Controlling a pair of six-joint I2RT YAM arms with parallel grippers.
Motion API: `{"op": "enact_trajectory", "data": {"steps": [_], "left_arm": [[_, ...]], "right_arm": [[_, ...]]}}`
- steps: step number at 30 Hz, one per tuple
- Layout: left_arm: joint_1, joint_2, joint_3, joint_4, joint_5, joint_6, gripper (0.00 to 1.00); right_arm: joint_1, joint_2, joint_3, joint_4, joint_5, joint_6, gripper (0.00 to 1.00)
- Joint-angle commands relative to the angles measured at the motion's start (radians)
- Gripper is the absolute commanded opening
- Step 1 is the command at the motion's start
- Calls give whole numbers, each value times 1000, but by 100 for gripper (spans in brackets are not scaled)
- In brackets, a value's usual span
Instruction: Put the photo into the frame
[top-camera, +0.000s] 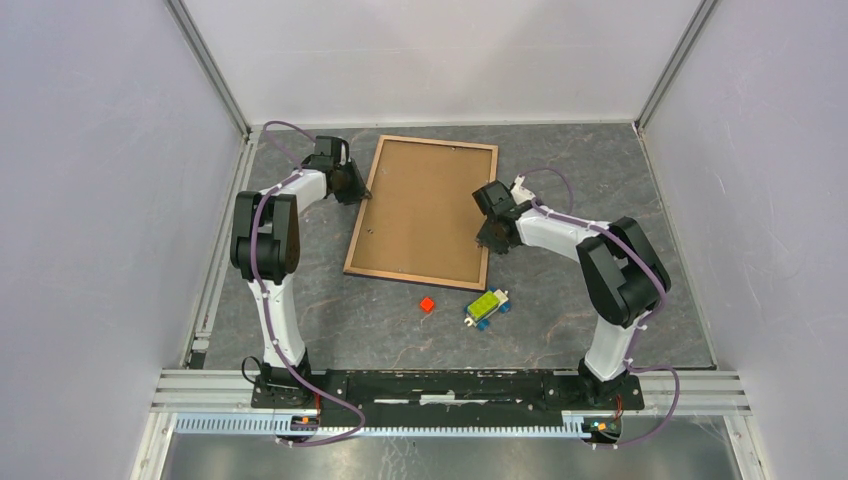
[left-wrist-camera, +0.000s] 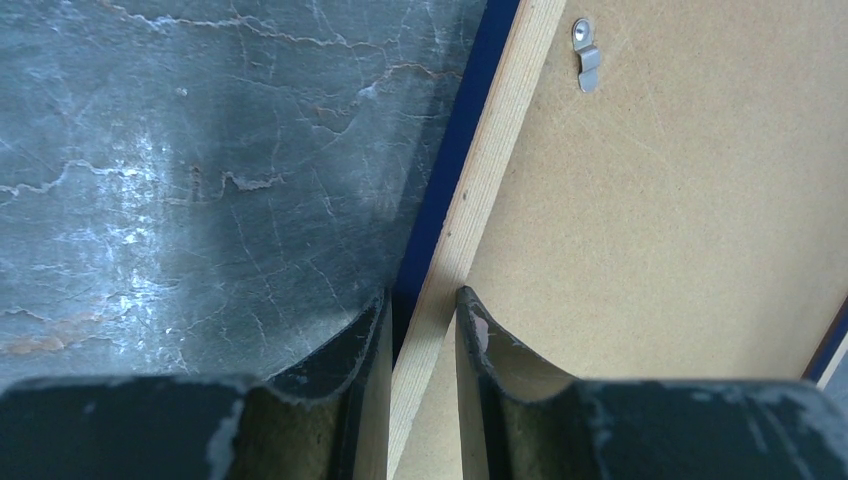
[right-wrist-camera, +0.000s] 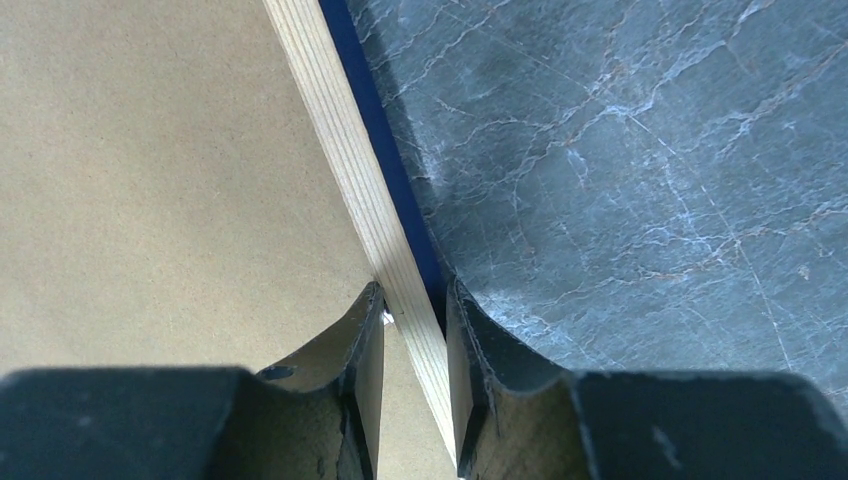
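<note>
The frame (top-camera: 415, 279) lies back side up on the dark table, its light wood rail around a brown backing board (top-camera: 425, 210). The photo is hidden. My left gripper (top-camera: 360, 192) is at the frame's left edge. In the left wrist view, the left gripper (left-wrist-camera: 422, 300) is shut across the wood rail (left-wrist-camera: 495, 130), with the blue side below it. My right gripper (top-camera: 490, 240) is at the frame's right edge. The right wrist view shows that gripper (right-wrist-camera: 415, 290) straddling the rail (right-wrist-camera: 335, 130), both fingers touching it.
A small red block (top-camera: 427, 304) and a green and blue toy car (top-camera: 487, 307) lie just in front of the frame. A metal clip (left-wrist-camera: 587, 55) sits on the backing board. Pale walls enclose the table (top-camera: 600, 170) on three sides.
</note>
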Motion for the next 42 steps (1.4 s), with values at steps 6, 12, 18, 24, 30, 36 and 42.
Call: {"op": "enact_trajectory", "data": {"steps": [6, 12, 18, 24, 30, 36, 42], "left_arm": [[-1, 29, -8, 49, 32, -93, 2], [0, 29, -5, 45, 25, -88, 2], [2, 31, -1, 26, 4, -75, 2], [5, 3, -88, 119, 85, -131, 2], [27, -83, -370, 497, 220, -381, 2], [28, -68, -436, 533, 196, -379, 2], [24, -53, -375, 456, 147, -322, 2]], "right_arm": [[24, -82, -159, 42, -5, -19, 37], [7, -76, -106, 102, 23, -89, 48], [6, 25, 12, 188, 13, -68, 50], [2, 78, 64, 243, 16, -172, 49], [-16, 69, -2, 485, -55, -372, 49], [-34, 93, -22, 546, -183, -512, 49], [-33, 42, -180, 731, -273, -560, 51]]}}
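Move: The left hand already grips the middle of the frame's left rail, with the frame's middle about 14 cm to its right and 3 cm back. The right fingers are shut on the right rail, so the frame's middle lies some 11 cm ahead and 12 cm left. The toy car stands about 16 cm straight back from the right hand; the red block is equally far back but 12 cm left. Everything is nearly level. Right hand opens, dips back, then goes 8 cm forward astride the rail; left keeps its grip, turning counter-clockwise. ##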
